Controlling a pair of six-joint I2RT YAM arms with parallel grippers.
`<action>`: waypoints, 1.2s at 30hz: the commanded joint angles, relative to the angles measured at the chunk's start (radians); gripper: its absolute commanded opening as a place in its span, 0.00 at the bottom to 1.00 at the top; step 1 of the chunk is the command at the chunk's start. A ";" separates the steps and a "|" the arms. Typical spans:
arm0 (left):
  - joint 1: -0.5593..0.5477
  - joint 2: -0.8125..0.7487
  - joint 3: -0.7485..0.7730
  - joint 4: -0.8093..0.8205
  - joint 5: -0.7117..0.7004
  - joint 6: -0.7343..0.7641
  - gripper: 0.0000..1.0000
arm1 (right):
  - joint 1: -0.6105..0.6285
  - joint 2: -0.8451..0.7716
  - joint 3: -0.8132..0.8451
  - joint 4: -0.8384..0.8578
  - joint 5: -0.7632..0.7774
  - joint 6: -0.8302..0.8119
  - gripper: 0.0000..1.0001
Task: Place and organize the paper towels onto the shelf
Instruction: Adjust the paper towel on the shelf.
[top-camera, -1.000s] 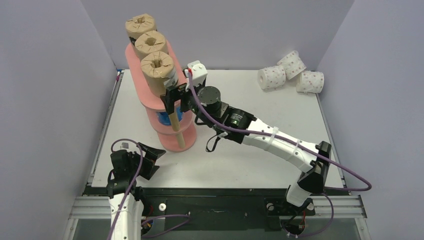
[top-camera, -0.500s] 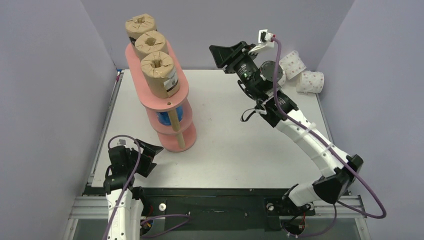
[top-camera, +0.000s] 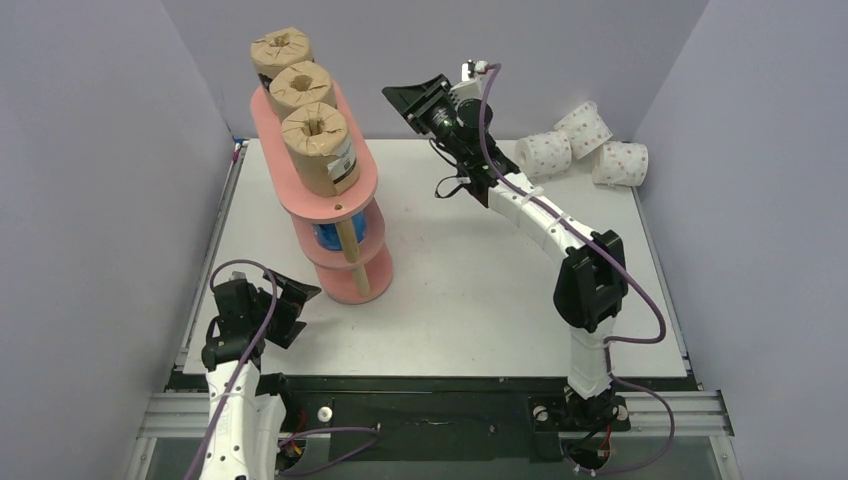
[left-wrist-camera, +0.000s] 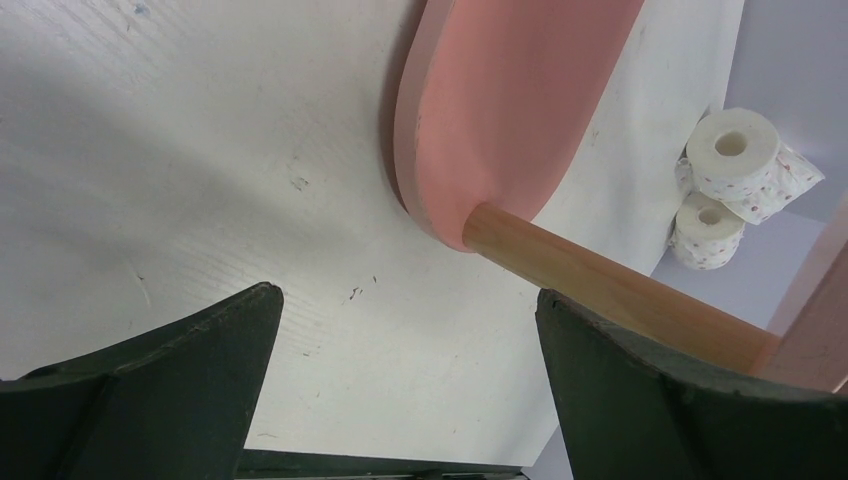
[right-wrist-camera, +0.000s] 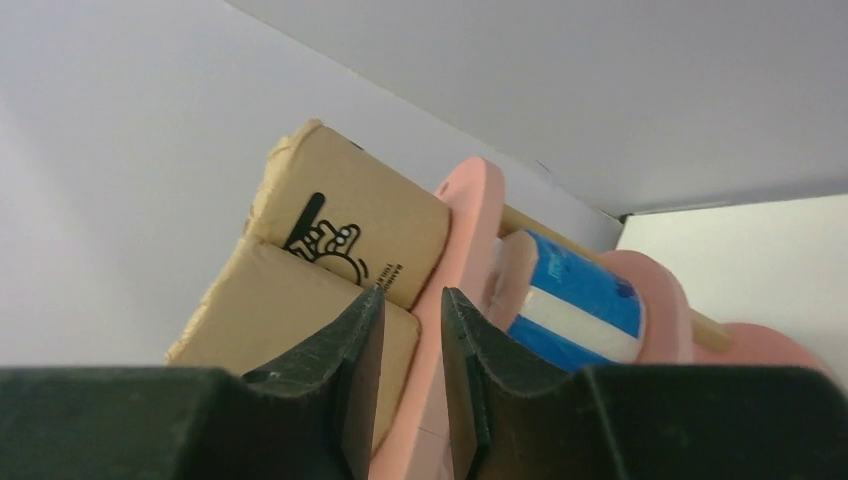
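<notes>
The salmon-pink shelf (top-camera: 318, 185) stands at the left of the table. Three brown paper towels (top-camera: 318, 140) line its top board, and a blue one (top-camera: 330, 237) shows on the middle tier. Three white, pink-dotted paper towels (top-camera: 545, 153) lie at the back right. My right gripper (top-camera: 400, 103) hangs high in the air right of the shelf top, pointing at it. Its jaws stand a narrow gap apart with nothing between them (right-wrist-camera: 412, 292); beyond them are brown rolls (right-wrist-camera: 350, 225) and a blue roll (right-wrist-camera: 575, 295). My left gripper (top-camera: 303, 305) sits low by the shelf's foot, open and empty (left-wrist-camera: 407, 293).
The left wrist view shows the shelf's bottom board (left-wrist-camera: 500, 100), a wooden post (left-wrist-camera: 600, 280) close to the right finger, and two white rolls (left-wrist-camera: 735, 150) far off. Purple walls enclose the table on three sides. The right forearm (top-camera: 540, 215) stretches across the table's middle.
My right arm pulled away from the shelf's top board, swung back, then turned towards the shelf top while its jaws narrowed. The left gripper barely shifted.
</notes>
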 joint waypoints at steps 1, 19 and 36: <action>-0.001 -0.003 0.020 0.055 -0.016 -0.021 1.00 | 0.008 0.020 0.140 0.131 -0.055 0.102 0.24; -0.003 -0.019 -0.022 0.108 0.007 -0.048 1.00 | 0.074 0.183 0.376 0.016 -0.094 0.127 0.21; -0.003 -0.034 -0.055 0.126 0.024 -0.054 1.00 | 0.125 0.158 0.305 0.026 -0.136 0.089 0.20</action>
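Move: The middle roll on the top shelf is about 14 cm to the left of my right hand, level with it fore and aft, its middle some 4 cm higher. The far roll stands beyond it, about 9 cm ahead and 18 cm left of my right hand; the near roll is roughly 10 cm back and 12 cm left. From my left hand the middle roll is around 27 cm ahead, 4 cm to the right and 36 cm up. I bring my right hand left towards the middle roll, about 8 cm, arching up roughly 7 cm on the way and then sinking about half of that, while drawing back a few centimetres. The wrist swings some 15 degrees counter-clockwise so the nearly shut fingertips point more squarely at the roll's side, ending close beside it. ##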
